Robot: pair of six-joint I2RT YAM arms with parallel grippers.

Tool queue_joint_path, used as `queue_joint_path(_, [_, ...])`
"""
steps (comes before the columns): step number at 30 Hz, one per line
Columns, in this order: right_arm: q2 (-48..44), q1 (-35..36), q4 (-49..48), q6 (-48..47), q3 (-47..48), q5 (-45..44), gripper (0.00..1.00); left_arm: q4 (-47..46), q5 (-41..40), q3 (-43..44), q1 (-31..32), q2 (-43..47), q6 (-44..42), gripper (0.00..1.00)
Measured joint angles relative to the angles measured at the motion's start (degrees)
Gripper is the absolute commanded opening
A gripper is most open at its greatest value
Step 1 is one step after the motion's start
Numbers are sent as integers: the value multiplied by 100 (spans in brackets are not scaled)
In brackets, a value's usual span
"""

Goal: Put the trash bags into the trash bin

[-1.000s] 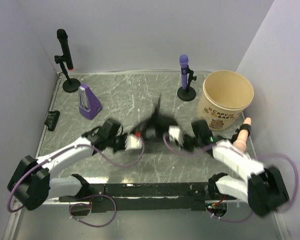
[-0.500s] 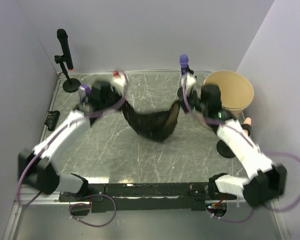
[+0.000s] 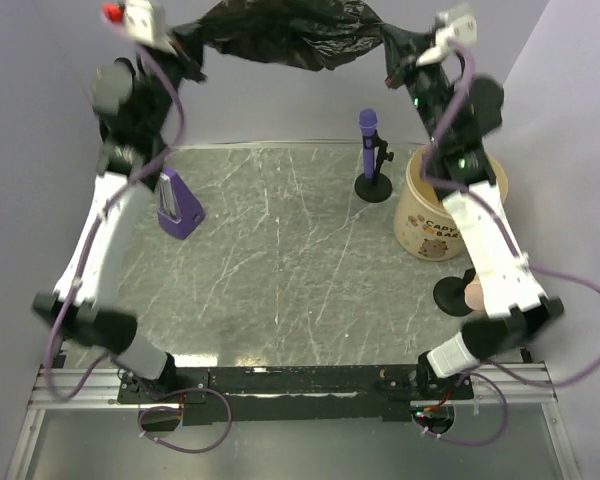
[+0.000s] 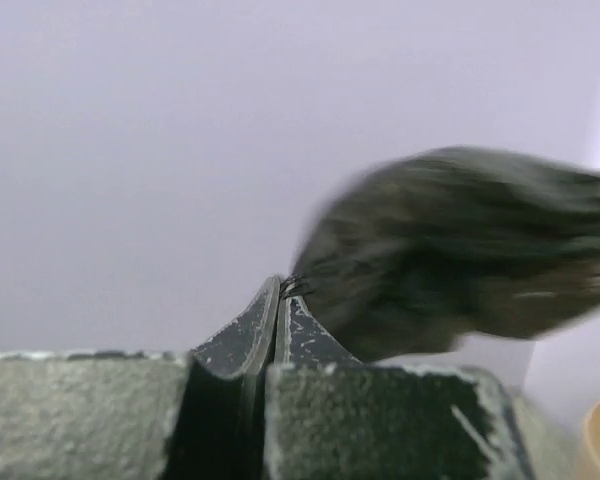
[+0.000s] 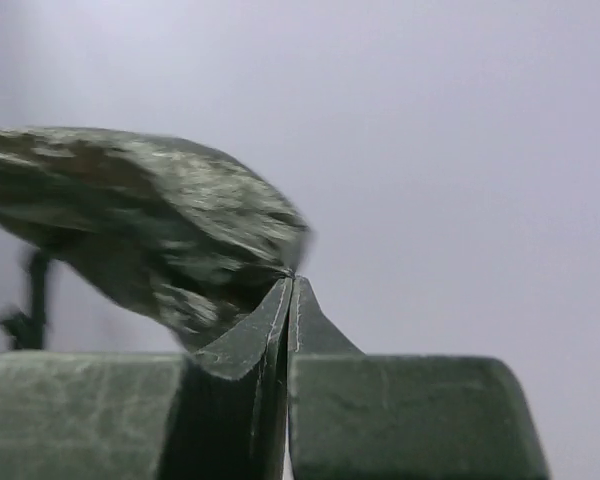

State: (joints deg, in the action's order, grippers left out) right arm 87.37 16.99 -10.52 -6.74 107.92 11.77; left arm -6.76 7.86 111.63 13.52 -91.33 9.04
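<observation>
One black trash bag (image 3: 290,30) hangs stretched high above the table, near the back wall, between both raised arms. My left gripper (image 3: 186,42) is shut on its left end and my right gripper (image 3: 394,48) is shut on its right end. In the left wrist view the closed left gripper (image 4: 280,285) pinches the film, and the blurred bag (image 4: 450,250) trails off to the right. From the right wrist, the right gripper (image 5: 289,282) grips the bag (image 5: 150,215) on its left. The tan trash bin (image 3: 453,200) stands upright at the back right, below the right gripper.
A purple microphone on a black stand (image 3: 368,150) is just left of the bin. A purple metronome (image 3: 178,205) stands at the left. A pink object on a black base (image 3: 460,292) sits in front of the bin, close to my right arm.
Both arms rose from low over the table to high near the back wall. They spread apart, lifting the trash bag off the table and pulling it out wide.
</observation>
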Motion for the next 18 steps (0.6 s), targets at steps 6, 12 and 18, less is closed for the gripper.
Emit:
queue_joint_path(6, [-1513,920,903,-1853,-2704,1014,0,-66,1093,-3344,1768,2050,-2824,1])
queue_joint_path(12, [-1572,372,3641,-3067,-5908,2518,0,3696,1532,-4994,2634,245,-4437,1])
queue_joint_path(18, [-3609,310,3866,-2649,-6432,2677,0,4603,1547,-5482,2485,1054,-3681,1])
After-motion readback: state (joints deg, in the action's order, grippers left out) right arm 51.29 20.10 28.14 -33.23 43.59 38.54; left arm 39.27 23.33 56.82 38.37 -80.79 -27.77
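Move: The trash bag is already stretched between both shut grippers, high over the far part of the table. The near middle of the table, where they bring it, lies about 23 cm back, 20 cm right and 59 cm below the left hand, and some 20 cm back, 14 cm left and 61 cm below the right. From the right hand, the trash bin stands roughly 4 cm back and 14 cm right, the purple microphone about 8 cm ahead and 2 cm right, both some 50 cm down. Both shut grippers keep their pinch on the trash bag's two sides and fling it down and back towards the near middle of the table, dropping about 50 cm while drawing back over 20. The hands swing inward during the fall, and the wrists tip from pointing slightly up to pointing down and inward. Just before the end both rebound upward, the right one more. ##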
